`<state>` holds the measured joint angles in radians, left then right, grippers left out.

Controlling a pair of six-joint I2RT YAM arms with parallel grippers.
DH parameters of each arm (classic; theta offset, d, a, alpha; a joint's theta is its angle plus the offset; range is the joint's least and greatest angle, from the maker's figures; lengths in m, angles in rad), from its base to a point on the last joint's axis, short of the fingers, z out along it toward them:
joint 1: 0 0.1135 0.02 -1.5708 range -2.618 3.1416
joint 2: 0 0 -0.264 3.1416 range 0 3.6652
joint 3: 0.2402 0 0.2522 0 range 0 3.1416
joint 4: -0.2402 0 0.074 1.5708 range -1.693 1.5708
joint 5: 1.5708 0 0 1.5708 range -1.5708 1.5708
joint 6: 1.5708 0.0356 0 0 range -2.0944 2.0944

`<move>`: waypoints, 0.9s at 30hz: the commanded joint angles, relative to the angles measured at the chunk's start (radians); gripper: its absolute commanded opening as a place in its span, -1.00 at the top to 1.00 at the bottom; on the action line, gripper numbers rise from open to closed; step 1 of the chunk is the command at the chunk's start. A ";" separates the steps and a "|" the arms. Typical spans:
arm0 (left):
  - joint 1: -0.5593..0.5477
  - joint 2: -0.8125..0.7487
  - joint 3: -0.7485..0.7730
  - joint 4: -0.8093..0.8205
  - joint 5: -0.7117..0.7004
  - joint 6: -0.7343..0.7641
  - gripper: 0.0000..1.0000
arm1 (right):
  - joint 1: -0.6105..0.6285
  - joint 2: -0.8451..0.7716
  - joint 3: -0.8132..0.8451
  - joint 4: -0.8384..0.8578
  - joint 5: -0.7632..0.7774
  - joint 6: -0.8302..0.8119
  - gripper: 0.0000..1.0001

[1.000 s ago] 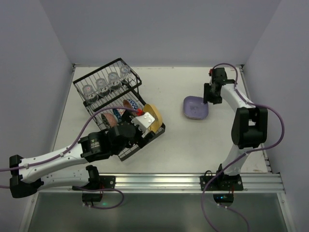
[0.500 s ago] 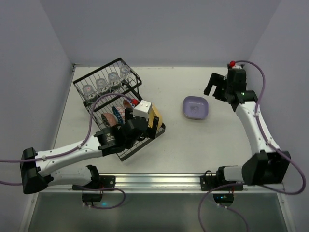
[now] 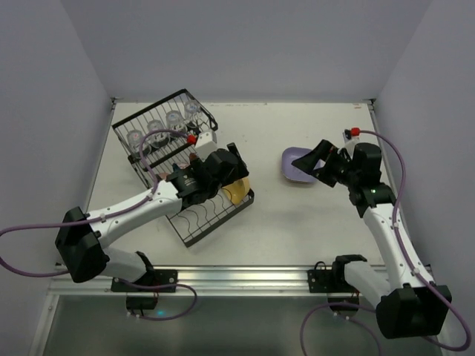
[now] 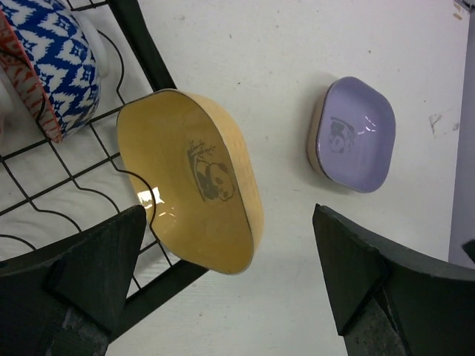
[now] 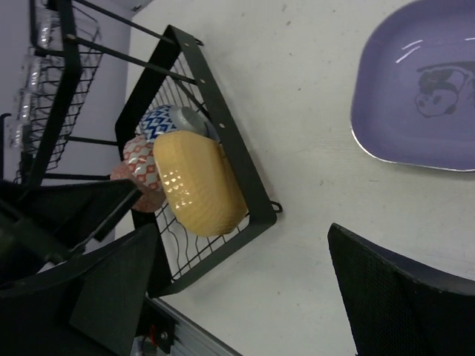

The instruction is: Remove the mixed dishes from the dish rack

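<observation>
The black wire dish rack (image 3: 194, 222) stands at the left. Several clear glass cups (image 3: 154, 130) fill its basket section. A yellow plate (image 4: 193, 185) leans on edge at the tray's right end (image 3: 237, 193), beside a blue patterned bowl (image 4: 56, 59) and a red-patterned bowl (image 5: 141, 167). My left gripper (image 3: 227, 162) hovers open above the yellow plate, nothing between its fingers (image 4: 96, 274). A purple plate (image 3: 295, 166) lies flat on the table. My right gripper (image 3: 312, 165) hangs open over that plate's right side, holding nothing.
White walls close in the table on three sides. The rack's black frame bar (image 5: 245, 178) runs beside the yellow plate. Bare table (image 3: 297, 222) lies between the rack and the purple plate. A metal rail (image 3: 252, 278) runs along the near edge.
My right gripper opened, rose higher and swung in over the purple plate's right side. The left arm reached farther along the rack to above the yellow plate.
</observation>
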<state>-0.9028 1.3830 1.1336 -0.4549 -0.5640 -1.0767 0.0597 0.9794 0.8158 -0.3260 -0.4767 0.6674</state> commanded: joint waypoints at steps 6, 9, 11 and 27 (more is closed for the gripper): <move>0.048 0.033 -0.106 0.321 0.119 -0.003 -0.71 | -0.001 -0.197 -0.036 0.088 -0.154 0.035 -0.98; 0.070 0.062 -0.121 0.381 0.170 0.001 -0.44 | -0.001 -0.214 -0.053 0.104 -0.186 0.047 -0.98; 0.079 0.076 -0.132 0.415 0.191 -0.005 -0.38 | -0.001 -0.222 -0.049 0.097 -0.192 0.044 -0.98; 0.117 0.079 -0.215 0.541 0.240 -0.089 0.47 | -0.001 -0.243 0.014 0.028 -0.194 0.001 -0.98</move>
<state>-0.7914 1.4666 0.9321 -0.0010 -0.3279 -1.1305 0.0597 0.7498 0.7868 -0.2924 -0.6464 0.6800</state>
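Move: Just ahead of the left hand, the yellow bowl stands on edge in the dish rack, its middle some 3 cm forward, 2 cm right and 10 cm below. The blue-patterned bowl is about 7 cm farther out than it and 11 cm to its left; the purple bowl, on the table, is roughly 11 cm ahead and 20 cm right of the hand, 14 cm lower. From the right hand the yellow bowl lies about 16 cm left, 1 cm ahead and 12 cm down. Sinking about 4 cm while easing 3 cm forward and 3 cm right, the left hand brings its fingers astride the yellow bowl's upper wall, one inside, one outside. It rolls some 15 degrees, left side down, and closes from wide open to about a quarter. The empty right hand, still open, rises 6 cm and draws back 5 cm from the purple bowl, then nearly stops. ##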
